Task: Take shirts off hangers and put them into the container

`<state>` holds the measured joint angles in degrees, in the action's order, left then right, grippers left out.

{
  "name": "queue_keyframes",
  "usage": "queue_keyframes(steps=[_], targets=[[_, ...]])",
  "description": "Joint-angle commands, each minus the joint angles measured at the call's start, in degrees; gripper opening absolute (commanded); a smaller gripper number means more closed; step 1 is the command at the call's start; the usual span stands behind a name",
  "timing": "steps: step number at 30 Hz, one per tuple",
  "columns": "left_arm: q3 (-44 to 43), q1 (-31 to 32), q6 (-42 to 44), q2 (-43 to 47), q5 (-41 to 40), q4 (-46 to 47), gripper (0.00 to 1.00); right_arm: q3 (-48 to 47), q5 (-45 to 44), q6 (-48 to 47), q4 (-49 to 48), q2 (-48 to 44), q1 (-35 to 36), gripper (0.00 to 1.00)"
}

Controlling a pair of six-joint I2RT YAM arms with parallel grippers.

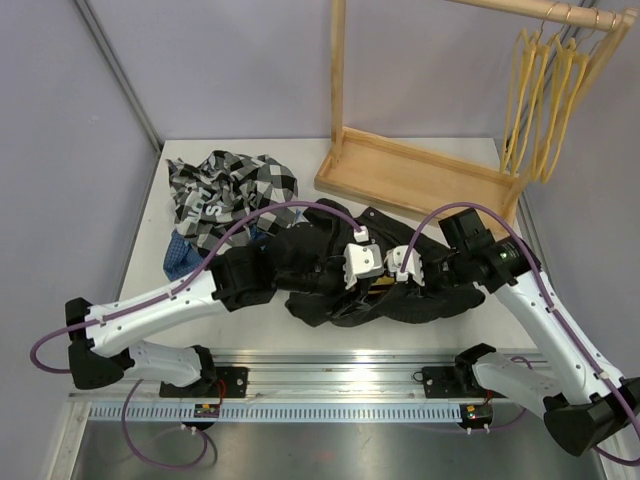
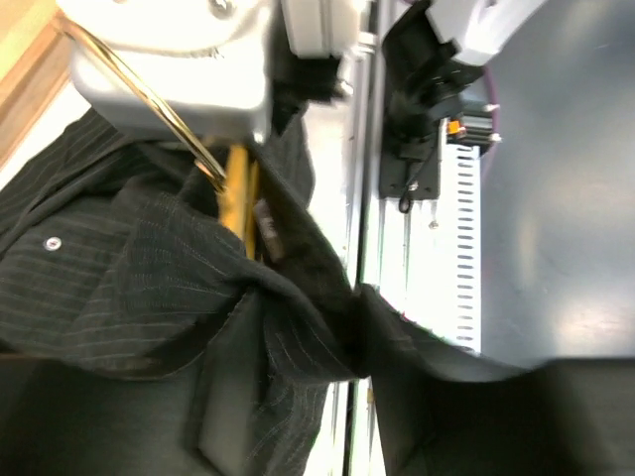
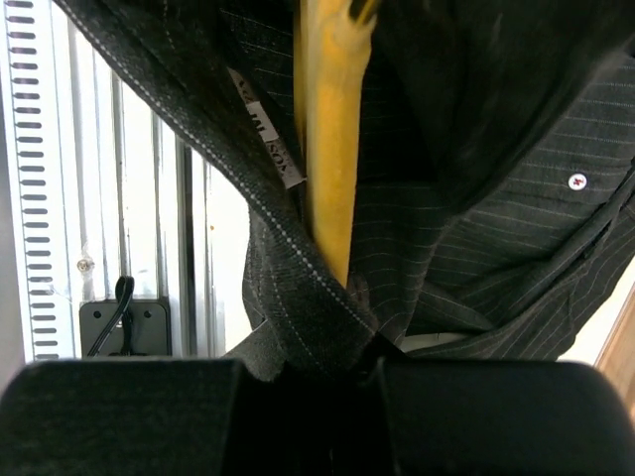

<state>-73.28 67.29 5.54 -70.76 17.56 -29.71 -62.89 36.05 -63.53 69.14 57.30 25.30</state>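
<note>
A black pinstriped shirt (image 1: 330,270) lies crumpled on the table's near middle, with a yellow hanger (image 3: 332,149) still inside its collar. My left gripper (image 1: 360,262) is over the collar; its jaws stand apart, and a fold of the shirt (image 2: 298,327) rests against one finger (image 2: 496,416). My right gripper (image 1: 405,265) faces it from the right, shut on the shirt's stitched edge (image 3: 317,297) just below the hanger's end. A black-and-white checked shirt (image 1: 225,185) and a blue checked one (image 1: 180,255) lie at the left. The container is out of view.
The wooden rack's base (image 1: 420,175) stands at the back right, its post rising behind it. Several bare yellow hangers (image 1: 545,90) hang from the rail at the top right. A metal rail (image 1: 330,385) runs along the near edge between the arm bases.
</note>
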Motion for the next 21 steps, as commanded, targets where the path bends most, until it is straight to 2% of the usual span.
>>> queue_keyframes(steps=[1, 3, 4, 7, 16, 21], targets=[[-4.15, 1.09, 2.72, -0.34, -8.23, 0.54, 0.54, 0.84, -1.42, 1.83, -2.79, -1.75, 1.33, 0.0], [-4.59, 1.62, 3.33, 0.18, -8.6, 0.89, 0.6, 1.1, -1.77, 1.91, -2.87, -1.93, 1.42, 0.0], [-4.6, 1.88, 4.03, 0.97, -8.51, 1.06, 0.68, 1.28, -1.86, 2.0, -3.05, -1.93, 1.51, 0.0], [-4.16, 2.59, 5.18, 3.34, -7.37, 2.11, 0.76, 1.63, -2.04, 2.18, -3.4, -2.1, 1.51, 0.0], [0.23, 2.67, 10.89, 5.99, -10.34, 3.79, 0.84, 1.02, -1.51, 2.97, -4.19, -2.45, 1.68, 0.0], [-0.46, 2.67, 13.27, 3.89, -10.62, 4.67, 0.88, 1.28, -1.34, 3.58, -4.54, -2.54, 2.03, 0.0]])
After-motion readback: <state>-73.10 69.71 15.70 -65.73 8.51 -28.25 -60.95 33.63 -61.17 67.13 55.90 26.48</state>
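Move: The dark shirt's loose edge by the collar hangs right at the left hand's fingertips, about 4 cm to its right and 3 cm below; the yellow hanger inside the collar is roughly 6 cm to the right, 2 cm ahead and 4 cm below. The container heaped with shirts lies about 20 cm ahead and 26 cm to the left of the left hand, some 15 cm lower. From the right hand, the loose edge is about 5 cm to its left and level with it. The left hand, its fingers already part open, spreads them nearly all the way and rises about 3 cm off the dark shirt's collar, easing slightly forward and left while rolling some 15 degrees about its finger line so that its forward side comes up. The right hand stays almost in place, sinking barely a centimetre, and keeps its pinch on the shirt with the hanger beside its fingertips. ##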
